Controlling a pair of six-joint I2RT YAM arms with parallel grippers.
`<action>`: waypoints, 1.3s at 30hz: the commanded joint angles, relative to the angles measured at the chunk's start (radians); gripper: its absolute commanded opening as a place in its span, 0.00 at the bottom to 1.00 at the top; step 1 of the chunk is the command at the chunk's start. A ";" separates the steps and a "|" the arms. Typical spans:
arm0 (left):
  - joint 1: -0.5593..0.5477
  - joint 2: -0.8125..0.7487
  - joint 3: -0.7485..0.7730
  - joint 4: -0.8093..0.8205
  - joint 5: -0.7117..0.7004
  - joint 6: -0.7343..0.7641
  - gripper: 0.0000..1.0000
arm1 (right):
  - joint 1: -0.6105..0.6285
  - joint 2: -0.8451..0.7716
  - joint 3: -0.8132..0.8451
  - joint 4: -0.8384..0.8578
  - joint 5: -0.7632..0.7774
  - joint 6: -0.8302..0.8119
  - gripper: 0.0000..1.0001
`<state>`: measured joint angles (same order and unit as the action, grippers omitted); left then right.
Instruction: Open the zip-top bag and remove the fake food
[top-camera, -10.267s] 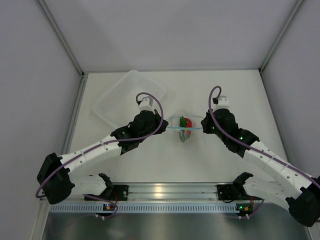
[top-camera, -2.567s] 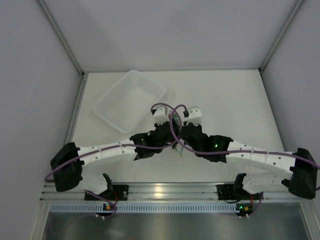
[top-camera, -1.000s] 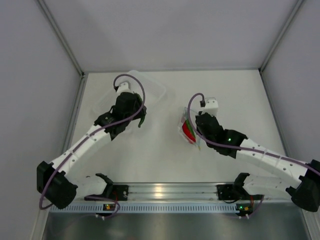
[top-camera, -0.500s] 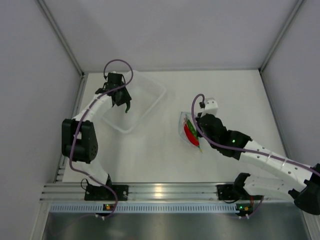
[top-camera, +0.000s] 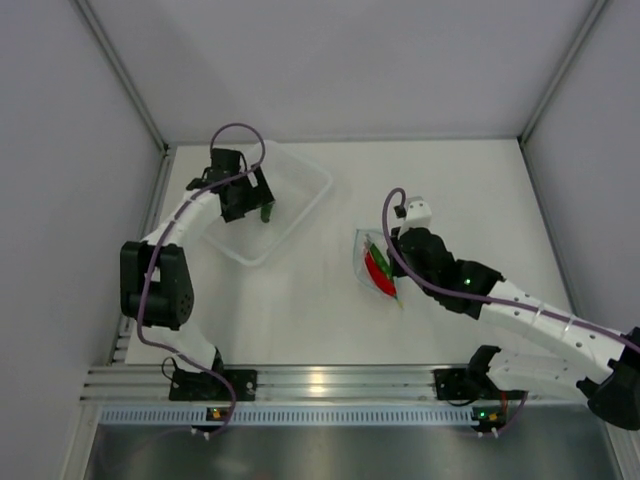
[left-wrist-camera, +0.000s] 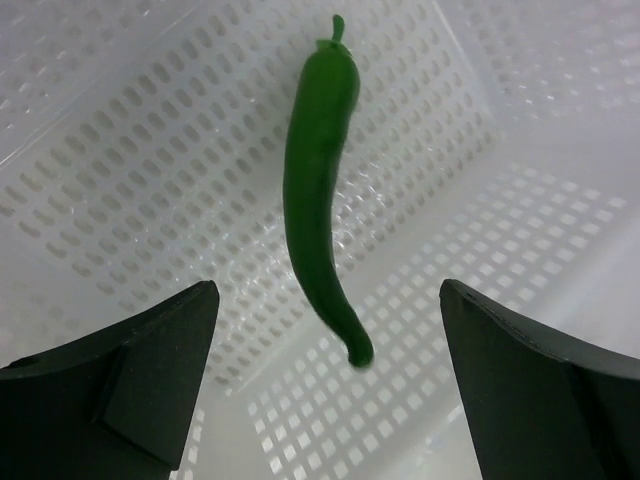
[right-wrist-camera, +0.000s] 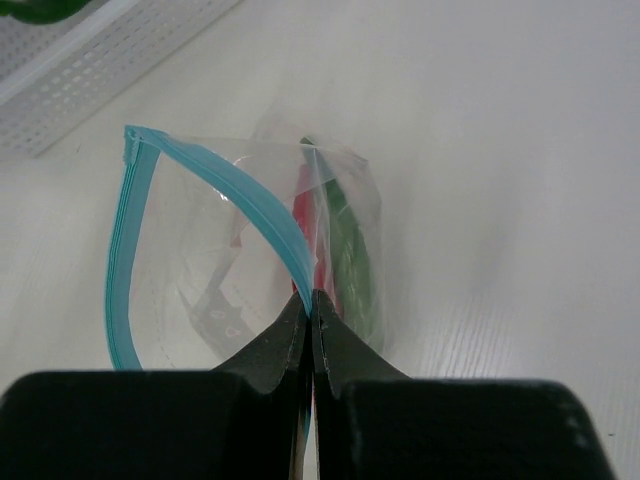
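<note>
My left gripper (top-camera: 255, 205) hangs open over the clear tub (top-camera: 300, 190). In the left wrist view one green chili (left-wrist-camera: 315, 200) shows between the wide-apart fingers (left-wrist-camera: 130, 370), touching neither, against the tub's perforated floor (left-wrist-camera: 130, 160); whether it rests there I cannot tell. In the top view this chili (top-camera: 266, 211) lies just beside the gripper. At centre right my right gripper (right-wrist-camera: 312, 310) is shut on the light blue zip strip (right-wrist-camera: 240, 195) of the zip-top bag (top-camera: 372, 262). The bag's mouth gapes open. Inside it are a red chili (right-wrist-camera: 305, 215) and a green chili (right-wrist-camera: 350, 260).
The tub stands at the back left, and its corner (right-wrist-camera: 90, 60) shows in the right wrist view. White walls close in the table on the left, back and right. The arms' mounting rail (top-camera: 320, 385) runs along the near edge.
The left gripper has opened over the tub and let go of the green chili. The right arm, still pinching the bag, has hardly moved.
</note>
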<state>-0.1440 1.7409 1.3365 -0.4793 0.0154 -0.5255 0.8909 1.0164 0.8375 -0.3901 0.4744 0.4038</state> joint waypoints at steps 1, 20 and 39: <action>-0.008 -0.184 -0.028 0.011 0.104 -0.031 0.98 | -0.014 -0.028 0.040 0.010 -0.031 0.055 0.00; -0.773 -0.560 -0.071 0.015 -0.255 -0.090 0.76 | -0.112 0.020 -0.037 0.195 -0.283 0.470 0.00; -0.892 -0.218 -0.108 0.186 -0.382 -0.237 0.01 | -0.106 0.045 -0.141 0.264 -0.243 0.498 0.00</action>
<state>-1.0538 1.5032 1.2369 -0.3588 -0.3355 -0.7334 0.7956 1.0832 0.7002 -0.1650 0.2157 0.9245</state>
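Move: The zip-top bag's open mouth lies some 31 cm to the left hand's right, about 16 cm back and 6 cm higher; inside the bag, the red pepper is about 31 cm right, 20 cm back and 2 cm below the hand. The dropped green pepper is about 3 cm right, 1 cm ahead and 4 cm below. From the right hand, already pinching the rim, the mouth's middle is about 4 cm left, 3 cm ahead and level. The bag's rim stays pinched in the shut right gripper, which shifts about 4 cm left, sinks some 3 cm and rolls about 30 degrees, left side rising, fingers tipping down. Meanwhile the left hand lifts off from the basket, swings about 28 cm right and 19 cm back in a high arc, turning clockwise, then descends towards the bag's mouth, its wide-open fingers shutting almost fully beside the right fingertips. ##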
